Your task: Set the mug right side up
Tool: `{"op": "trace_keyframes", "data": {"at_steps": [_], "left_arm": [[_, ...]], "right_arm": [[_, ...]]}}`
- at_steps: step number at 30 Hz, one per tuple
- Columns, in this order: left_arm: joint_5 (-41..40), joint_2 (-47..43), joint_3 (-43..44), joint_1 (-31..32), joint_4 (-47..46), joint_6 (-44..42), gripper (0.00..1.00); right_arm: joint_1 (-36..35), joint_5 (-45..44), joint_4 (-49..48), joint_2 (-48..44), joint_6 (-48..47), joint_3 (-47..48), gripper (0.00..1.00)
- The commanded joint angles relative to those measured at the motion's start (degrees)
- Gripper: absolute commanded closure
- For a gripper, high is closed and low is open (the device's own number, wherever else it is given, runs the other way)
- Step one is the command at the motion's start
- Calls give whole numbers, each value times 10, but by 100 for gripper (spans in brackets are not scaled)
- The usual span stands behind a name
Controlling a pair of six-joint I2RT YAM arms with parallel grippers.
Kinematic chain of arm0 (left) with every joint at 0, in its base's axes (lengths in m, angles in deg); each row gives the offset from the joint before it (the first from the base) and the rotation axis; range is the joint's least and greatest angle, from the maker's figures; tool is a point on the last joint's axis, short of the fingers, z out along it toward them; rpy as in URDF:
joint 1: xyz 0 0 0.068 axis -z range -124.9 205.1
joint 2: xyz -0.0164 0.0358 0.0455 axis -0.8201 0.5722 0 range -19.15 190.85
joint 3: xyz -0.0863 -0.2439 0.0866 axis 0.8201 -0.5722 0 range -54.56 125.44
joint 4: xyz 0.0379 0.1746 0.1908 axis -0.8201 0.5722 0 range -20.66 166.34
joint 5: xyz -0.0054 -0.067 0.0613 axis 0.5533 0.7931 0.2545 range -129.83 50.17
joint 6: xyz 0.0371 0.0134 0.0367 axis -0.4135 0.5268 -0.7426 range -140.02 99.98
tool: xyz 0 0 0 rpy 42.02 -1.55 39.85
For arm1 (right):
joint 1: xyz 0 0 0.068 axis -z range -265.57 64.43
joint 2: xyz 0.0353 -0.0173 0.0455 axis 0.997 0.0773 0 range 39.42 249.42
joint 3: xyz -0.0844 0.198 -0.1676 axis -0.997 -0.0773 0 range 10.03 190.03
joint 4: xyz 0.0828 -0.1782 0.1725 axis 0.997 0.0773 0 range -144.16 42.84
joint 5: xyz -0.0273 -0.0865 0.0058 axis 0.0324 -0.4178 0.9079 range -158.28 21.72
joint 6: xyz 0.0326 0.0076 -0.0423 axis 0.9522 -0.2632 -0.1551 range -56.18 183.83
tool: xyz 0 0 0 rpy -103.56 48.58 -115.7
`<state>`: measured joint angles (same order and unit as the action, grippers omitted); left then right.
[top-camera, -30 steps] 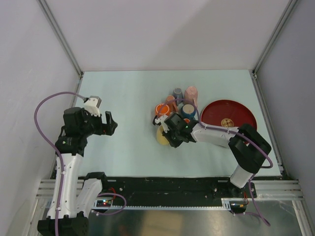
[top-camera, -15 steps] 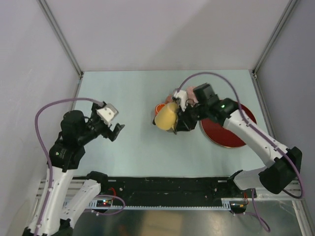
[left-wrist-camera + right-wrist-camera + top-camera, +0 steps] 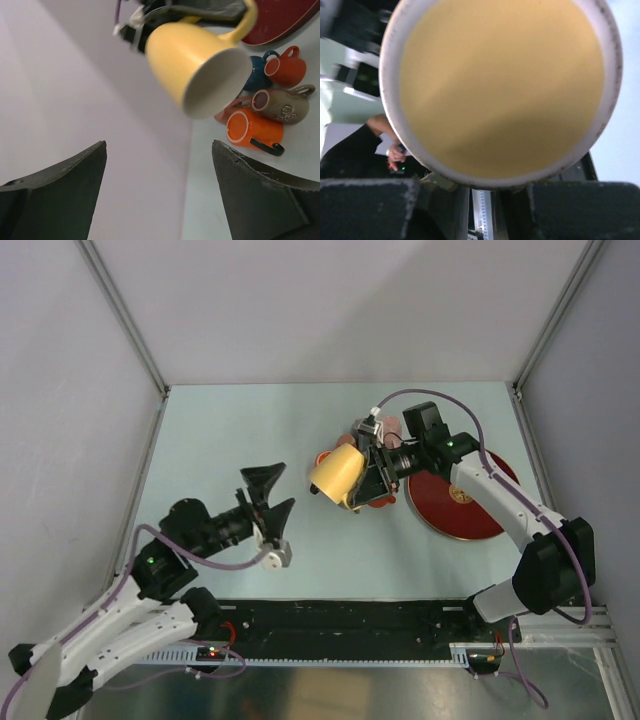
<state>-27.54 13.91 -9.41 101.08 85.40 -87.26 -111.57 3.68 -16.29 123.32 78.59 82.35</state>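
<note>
The yellow mug (image 3: 337, 474) hangs in the air above the table, lying on its side. Its pale mouth (image 3: 216, 82) faces my left gripper, and its flat base (image 3: 500, 85) fills the right wrist view. My right gripper (image 3: 368, 482) (image 3: 480, 192) is shut on the mug's handle (image 3: 246, 20). My left gripper (image 3: 274, 490) (image 3: 159, 145) is open with nothing between its fingers. It points at the mug from the left and stands a short way off.
Several other mugs lie or stand in a cluster under and behind the held mug: an orange one on its side (image 3: 252, 131), a brown one (image 3: 280, 102), a red-orange one (image 3: 287, 65) and a pink one (image 3: 388, 428). A dark red plate (image 3: 465, 490) lies right of them.
My right arm has lifted the yellow mug off the table and tipped its mouth leftward. My left arm has swung in from the left edge toward the table's middle, jaws still open.
</note>
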Motion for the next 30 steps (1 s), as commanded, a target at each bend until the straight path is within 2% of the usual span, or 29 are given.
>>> {"op": "trace_keyframes", "data": {"at_steps": [1,5,9,13,19,20,22,23,24,25,27,30], "left_arm": [[-1,8,-59,43,-184,-119,10],[-7,37,-62,66,-216,-103,15],[-40,69,-72,85,-294,-109,26],[-61,96,-59,92,-318,-112,48],[-96,107,-57,97,-319,-87,93],[-104,105,-60,97,-318,-81,97],[-115,99,-65,98,-317,-62,99],[-129,95,-65,98,-313,-45,99],[-145,92,-57,98,-295,-29,100],[-156,91,-47,98,-251,-4,100],[-176,97,-3,97,-143,56,100],[-185,124,80,97,32,155,100]], "right_arm": [[-21,121,-119,-26,91,10,100],[-25,116,-97,-34,85,4,100],[-30,111,-84,-42,78,-6,100],[-31,102,-89,-48,79,-16,100],[-25,66,-102,-58,81,-26,100],[-21,60,-102,-60,78,-27,97],[-9,40,-96,-65,69,-28,77],[4,22,-93,-68,65,-28,64],[15,7,-87,-72,54,-25,51],[34,-15,-78,-77,42,-17,44],[71,-65,-57,-90,3,2,38],[111,-160,-27,-123,-92,26,34]]}}
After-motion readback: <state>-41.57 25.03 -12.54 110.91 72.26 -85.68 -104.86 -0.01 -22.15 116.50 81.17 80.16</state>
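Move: The yellow mug, mouth towards the open left hand, has its middle about 10 cm to that hand's right, 3 cm ahead and some 2 cm lower. Down on the table, roughly 29 cm below the left hand, the orange mug lies about 22 cm ahead and 9 cm right, the brown mug 17 cm ahead and 14 cm right. The right hand already grips the mug by its handle; the mug's middle is about 5 cm ahead of that hand and 3 cm left, nearly level. Rightwards about 6.5 cm goes the open left hand, tipping up some 15 degrees, and its fingers close on the near rim of the yellow mug while the right hand, having eased slightly back and up, holds the handle. The right fingers then open and leave forward and to the right; the left hand, keeping its pinch, sinks and draws back left a little, levelling the wrist. ##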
